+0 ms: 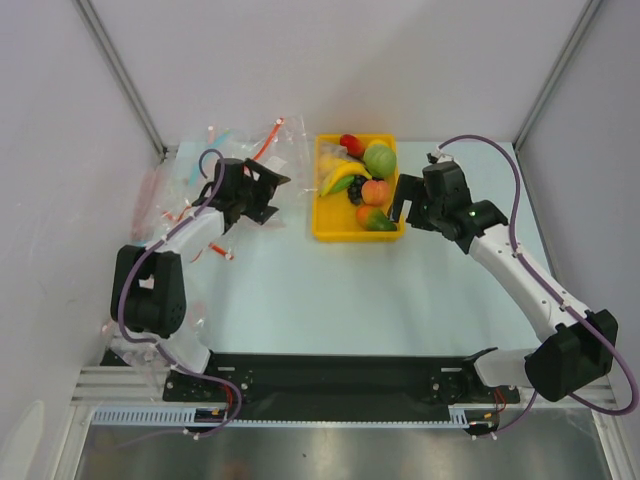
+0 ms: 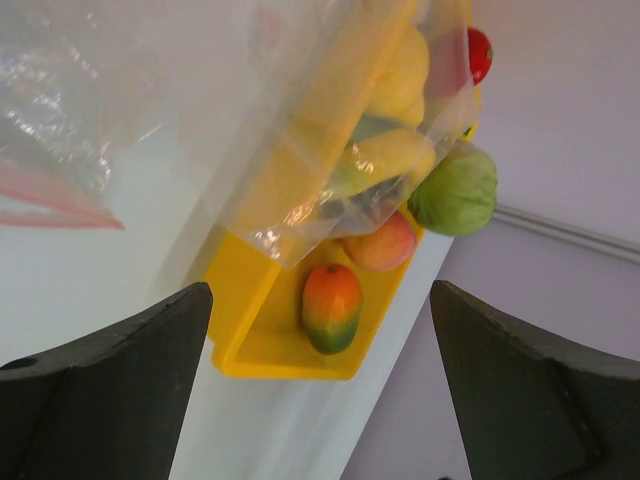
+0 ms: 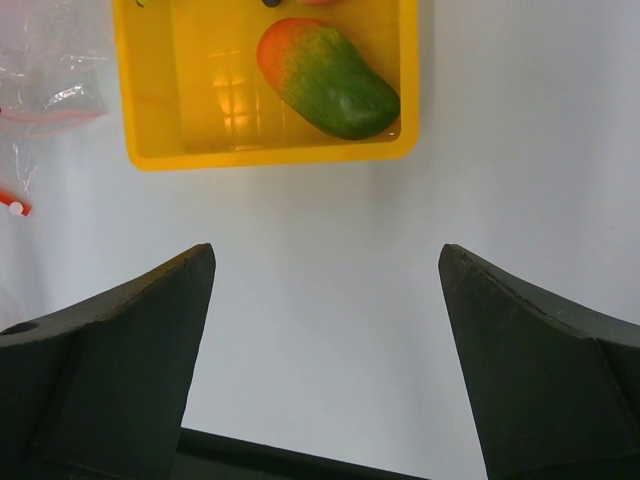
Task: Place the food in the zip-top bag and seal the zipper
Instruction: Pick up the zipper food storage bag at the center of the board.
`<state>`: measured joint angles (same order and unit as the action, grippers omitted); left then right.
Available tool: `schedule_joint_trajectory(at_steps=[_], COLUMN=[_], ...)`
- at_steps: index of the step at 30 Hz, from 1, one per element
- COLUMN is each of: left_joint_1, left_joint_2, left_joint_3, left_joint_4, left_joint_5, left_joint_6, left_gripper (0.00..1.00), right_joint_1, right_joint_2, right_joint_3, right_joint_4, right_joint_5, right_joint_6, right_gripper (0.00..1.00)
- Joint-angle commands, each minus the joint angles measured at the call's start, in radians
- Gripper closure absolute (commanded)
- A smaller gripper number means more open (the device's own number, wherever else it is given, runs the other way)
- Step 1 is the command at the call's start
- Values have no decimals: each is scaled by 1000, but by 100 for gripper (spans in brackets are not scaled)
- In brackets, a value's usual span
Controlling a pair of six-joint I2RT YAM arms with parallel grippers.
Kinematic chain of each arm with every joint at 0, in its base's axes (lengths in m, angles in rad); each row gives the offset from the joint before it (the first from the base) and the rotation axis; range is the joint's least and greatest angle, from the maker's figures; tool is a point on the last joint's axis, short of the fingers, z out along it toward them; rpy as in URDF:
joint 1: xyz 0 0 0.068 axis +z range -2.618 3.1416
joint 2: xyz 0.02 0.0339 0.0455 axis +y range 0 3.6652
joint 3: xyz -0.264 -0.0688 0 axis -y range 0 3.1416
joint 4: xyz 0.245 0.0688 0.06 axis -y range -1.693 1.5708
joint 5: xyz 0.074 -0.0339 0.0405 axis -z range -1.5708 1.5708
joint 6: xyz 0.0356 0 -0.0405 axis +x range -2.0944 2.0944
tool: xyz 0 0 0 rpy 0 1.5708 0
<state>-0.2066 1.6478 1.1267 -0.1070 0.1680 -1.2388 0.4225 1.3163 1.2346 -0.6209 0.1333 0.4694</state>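
Observation:
The food lies in a yellow tray (image 1: 322, 230): a banana (image 1: 343, 178), a peach (image 1: 375, 191), a round green fruit (image 1: 379, 160), a mango (image 1: 375, 218) and black grapes (image 1: 356, 190). The clear zip-top bag (image 1: 288, 150) lies left of the tray, its red zipper (image 1: 262, 148) showing. In the left wrist view the bag (image 2: 150, 100) drapes over the tray's edge and the banana (image 2: 390, 160). My left gripper (image 1: 275, 195) is open beside the bag, holding nothing. My right gripper (image 1: 408, 205) hangs open at the tray's right side; the mango (image 3: 330, 80) lies ahead of it.
Several other clear pouches (image 1: 175, 195) with blue strips and small red pieces lie along the left wall. A red fruit (image 1: 351, 145) sits at the tray's far end. Grey walls enclose the table on three sides.

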Motion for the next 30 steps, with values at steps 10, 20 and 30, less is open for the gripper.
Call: schedule_joint_trajectory(at_steps=[10, 20, 30], left_joint_1=[-31, -89, -91], left_joint_2=[214, 299, 196], left_joint_3=[251, 432, 295], left_joint_4=[61, -154, -272], left_joint_5=[-165, -366, -377], left_joint_6=[-145, -145, -241], left_gripper=[5, 7, 3], right_joint_1=[5, 4, 1], right_joint_2=[-34, -58, -91], right_joint_3=[57, 54, 16], right_joint_4=[27, 23, 23], right_joint_5=[14, 34, 37], right_joint_6=[-14, -26, -14], right_gripper=[0, 0, 0])
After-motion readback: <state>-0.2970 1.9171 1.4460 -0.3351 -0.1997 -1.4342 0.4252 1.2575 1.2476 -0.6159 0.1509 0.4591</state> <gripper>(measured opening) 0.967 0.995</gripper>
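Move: The orange-zippered bag is the left hand's aim: its middle lies about 13 cm ahead, 3 cm to the left and some 14 cm below. The yellow box is about 17 cm to the right and 8 cm ahead of that hand; another bag's orange zipper end lies about 10 cm back and 11 cm to the left. From the right hand the orange-zippered bag is roughly 24 cm ahead and 30 cm to the left, 20 cm lower. Forward over the orange-zippered bag goes the left hand, about 9 cm and drifting slightly right and down, then it draws back some 3 cm while sinking, ending nearly 4 cm lower. Its wrist turns counter-clockwise throughout and late on tips down and rolls a little, the jaws staying wide open; no grip on the film yet. The open right hand rises a little. ##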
